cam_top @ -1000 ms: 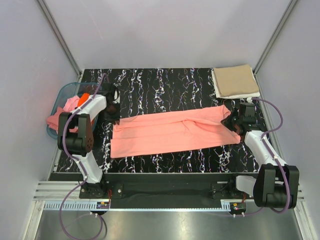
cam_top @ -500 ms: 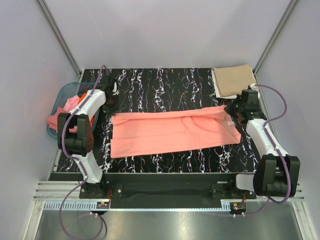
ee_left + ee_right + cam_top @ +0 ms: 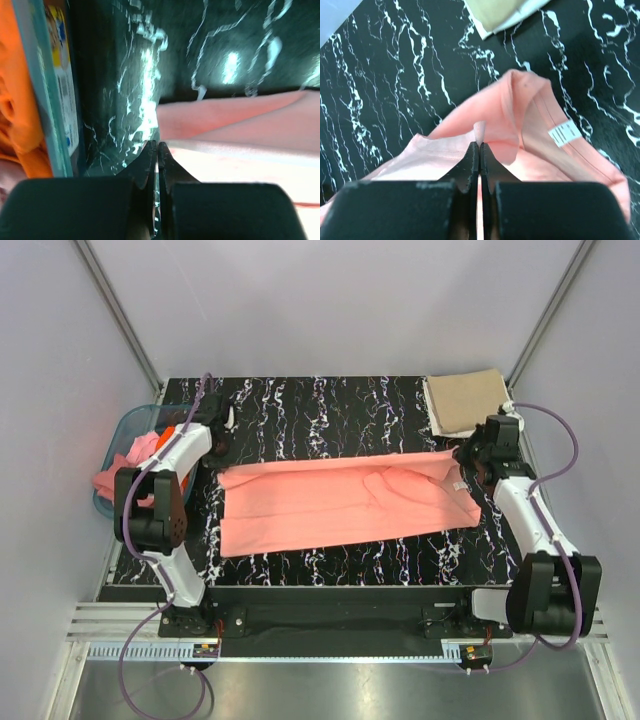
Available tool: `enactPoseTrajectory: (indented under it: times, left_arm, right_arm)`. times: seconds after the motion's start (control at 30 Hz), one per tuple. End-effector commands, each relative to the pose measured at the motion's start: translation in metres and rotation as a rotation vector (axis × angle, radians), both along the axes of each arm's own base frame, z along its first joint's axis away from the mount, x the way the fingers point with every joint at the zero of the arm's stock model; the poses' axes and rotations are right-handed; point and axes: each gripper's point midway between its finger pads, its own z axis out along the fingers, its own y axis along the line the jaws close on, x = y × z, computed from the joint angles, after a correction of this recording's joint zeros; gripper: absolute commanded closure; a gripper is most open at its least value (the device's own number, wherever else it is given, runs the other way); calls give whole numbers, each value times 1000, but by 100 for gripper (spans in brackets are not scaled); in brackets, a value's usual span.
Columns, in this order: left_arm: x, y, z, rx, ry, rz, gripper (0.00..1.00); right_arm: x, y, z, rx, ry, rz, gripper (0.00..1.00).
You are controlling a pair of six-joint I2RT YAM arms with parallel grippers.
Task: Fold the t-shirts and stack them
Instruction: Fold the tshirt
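Observation:
A salmon-pink t-shirt (image 3: 340, 505) lies stretched across the black marbled table (image 3: 330, 410). My left gripper (image 3: 220, 452) is at its back left corner. In the left wrist view that gripper (image 3: 156, 145) is shut, with the edge of the salmon-pink t-shirt (image 3: 240, 115) pinched at its tips. My right gripper (image 3: 463, 462) is at the shirt's back right end, by the collar. There it (image 3: 479, 144) is shut on a raised fold of the pink fabric (image 3: 530, 130), next to a white label (image 3: 565, 133). A folded tan t-shirt (image 3: 470, 402) lies at the back right corner.
A translucent teal basket (image 3: 118, 435) stands on the table's left end, holding an orange t-shirt (image 3: 168, 432) and a pink one (image 3: 120, 475) that hangs over its rim. Its wall (image 3: 50, 100) is just left of my left fingers. Grey side walls close in both sides.
My left gripper has shut on the shirt's back left corner. Both grippers have moved toward the back, drawing the shirt's rear edge with them. The right stayed shut on its fold.

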Motion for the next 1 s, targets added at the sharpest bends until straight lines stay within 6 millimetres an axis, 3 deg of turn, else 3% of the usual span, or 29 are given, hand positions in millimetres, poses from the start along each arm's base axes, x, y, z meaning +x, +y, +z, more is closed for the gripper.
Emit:
enactPoseTrajectory:
  times: [0.0, 0.2, 0.53, 0.63, 0.67, 0.7, 0.73, 0.8, 0.97]
  left_arm:
    - [-19, 16, -2, 65, 3, 47, 100]
    - [-47, 21, -24, 105, 59, 48, 100]
    - [-73, 3, -26, 131, 66, 1, 100]
    - [-88, 6, -29, 183, 96, 3, 94]
    - [-94, 6, -32, 187, 111, 5, 90]
    - [-98, 4, -32, 185, 118, 2, 80]
    - [-102, 8, -29, 212, 125, 16, 80]
    - [-105, 9, -20, 227, 122, 32, 80]
    - [-89, -4, 19, 155, -2, 37, 69]
  right_arm:
    - [-24, -7, 6, -38, -22, -14, 100]
    - [-60, 0, -46, 50, 107, -62, 100]
    - [-82, -4, -88, 69, 251, -137, 100]
    - [-85, -11, -93, 40, 270, -157, 99]
    - [-86, -13, -94, 29, 276, -162, 98]
    - [-87, -14, -95, 22, 281, -166, 98]
    - [-88, -16, -95, 18, 283, -171, 95]
    - [-87, -15, -90, 22, 273, -164, 90]
    - [-87, -9, -70, 41, 256, -139, 75]
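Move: Both hands hold the far edge of the t-shirt up off the table. The shirt's near edge, over which it is being folded, lies about 22 cm back and 6 cm below the left hand at its left end, and about 16 cm back, 4 cm right and 13 cm below the right hand at its right end. The basket's middle stands some 17 cm left and 3 cm ahead of the left hand. The cardboard lies about 18 cm ahead and 5 cm right of the right hand. Still pinching the t-shirt's far edge, both hands swing it back over the lying cloth and lower it, quickly then easing: the left about 11 cm back and 5 cm down, the right roughly 9 cm back and just as far down, its fingers tipping down nearly 20 degrees. Late on both grippers open partway and let go of the edge; the left, tilting a little, rises about 2 cm. ##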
